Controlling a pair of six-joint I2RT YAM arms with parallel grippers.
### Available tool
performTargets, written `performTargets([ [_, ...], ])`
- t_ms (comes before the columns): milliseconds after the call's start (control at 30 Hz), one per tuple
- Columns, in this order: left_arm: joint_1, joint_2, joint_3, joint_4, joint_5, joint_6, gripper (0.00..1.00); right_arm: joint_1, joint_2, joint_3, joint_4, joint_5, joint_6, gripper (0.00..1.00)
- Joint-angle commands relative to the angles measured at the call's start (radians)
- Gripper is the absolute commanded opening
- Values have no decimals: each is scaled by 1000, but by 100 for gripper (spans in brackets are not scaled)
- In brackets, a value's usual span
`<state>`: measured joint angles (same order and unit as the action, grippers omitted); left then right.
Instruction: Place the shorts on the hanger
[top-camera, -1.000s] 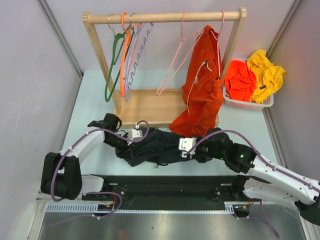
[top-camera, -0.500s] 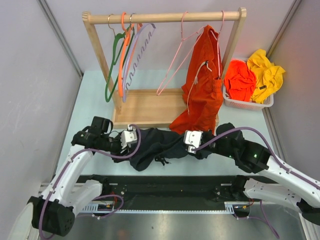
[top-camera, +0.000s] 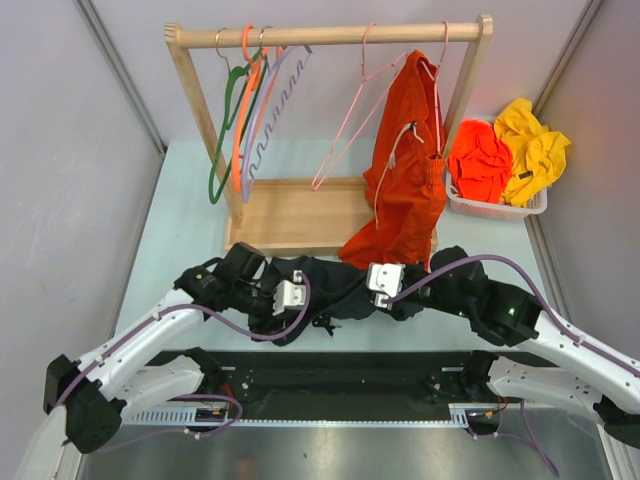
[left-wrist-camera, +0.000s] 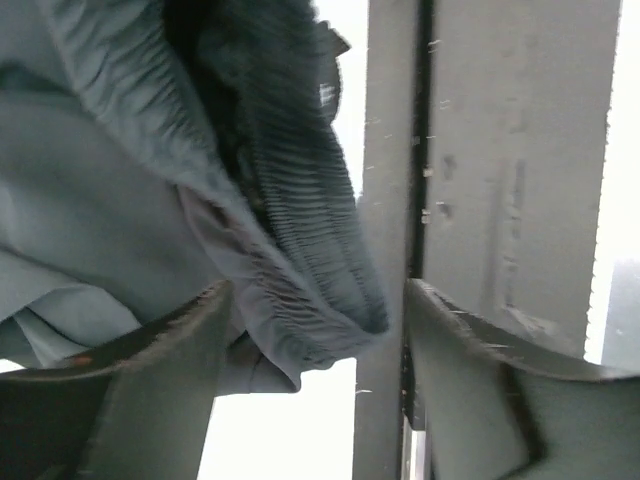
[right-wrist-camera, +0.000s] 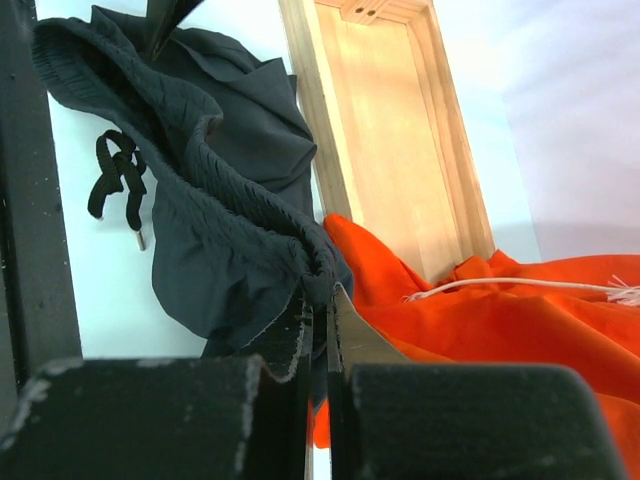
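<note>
The black shorts (top-camera: 335, 285) lie bunched on the table in front of the rack. My right gripper (top-camera: 367, 290) is shut on their gathered waistband, which shows pinched between its jaws in the right wrist view (right-wrist-camera: 320, 295). My left gripper (top-camera: 290, 312) is open at the shorts' left end. In the left wrist view (left-wrist-camera: 318, 300) the waistband (left-wrist-camera: 300, 250) hangs between the two spread fingers (left-wrist-camera: 150, 380) without being pinched. The pale-pink hanger (top-camera: 340, 140) hangs empty on the rail, left of the orange shorts.
The wooden rack (top-camera: 300, 215) stands behind the shorts. Green, orange and lilac hangers (top-camera: 245, 120) hang at its left. Orange shorts (top-camera: 405, 170) hang at its right and reach the table. A white basket (top-camera: 497, 207) of orange and yellow garments stands at the back right. A black rail (top-camera: 330, 370) runs along the near edge.
My left arm pulled back, then moved right and nearer along the shorts' left end. My right gripper lifted the waistband slightly and has since stayed still.
</note>
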<state>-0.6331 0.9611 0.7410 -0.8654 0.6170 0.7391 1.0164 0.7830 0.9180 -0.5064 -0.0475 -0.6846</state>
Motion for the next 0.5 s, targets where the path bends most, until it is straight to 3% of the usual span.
performTargets([
  [0, -8, 48, -23, 126, -120, -84, 69, 7, -21, 64, 14, 17, -4, 0],
  [33, -8, 59, -19, 131, -141, -93, 65, 7, -25, 68, 9, 18, -9, 0],
  [67, -8, 60, -9, 123, -161, -98, 48, 7, -30, 73, 6, 24, -12, 0],
  [133, -1, 41, 56, 48, -188, -116, 26, 8, -42, 103, -17, 38, -20, 0],
  [200, 25, -4, 140, -33, -162, -103, 6, 8, -47, 137, -50, 46, -26, 0],
  [233, 32, -37, 171, -105, -145, -87, 1, 8, -50, 183, -58, 46, -27, 0],
  [333, 36, -136, 320, -223, -122, -78, 0, 1, -48, 251, -87, 46, -36, 0],
  [467, 36, -121, 546, -358, -106, -132, 0, 4, -53, 330, -87, 34, -64, 0],
])
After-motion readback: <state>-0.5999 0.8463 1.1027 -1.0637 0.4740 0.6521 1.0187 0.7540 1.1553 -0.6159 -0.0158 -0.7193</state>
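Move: The free left end of the dark shorts' waistband hangs between the left hand's open fingers, its edge about 2 cm ahead, 1 cm left and 2 cm below; the drawstring lies some 7 cm right, 1 cm back and 6 cm below. The right hand already pinches the waistband's other end; from it the pink hanger is about 20 cm ahead, 3 cm left and roughly level, the hung red shorts some 18 cm ahead, 6 cm right and 5 cm lower. The left fingers close on the free end of the waistband and pinch it while the hand eases about 2 cm forward, slightly left and down; then that hand lifts steeply, some 14 cm from its lowest point, the wrist turning about 15 degrees. The right hand keeps its pinch on the other end, at first nearly still, then rises about 9 cm and drifts 2 cm right, away from the left hand. ##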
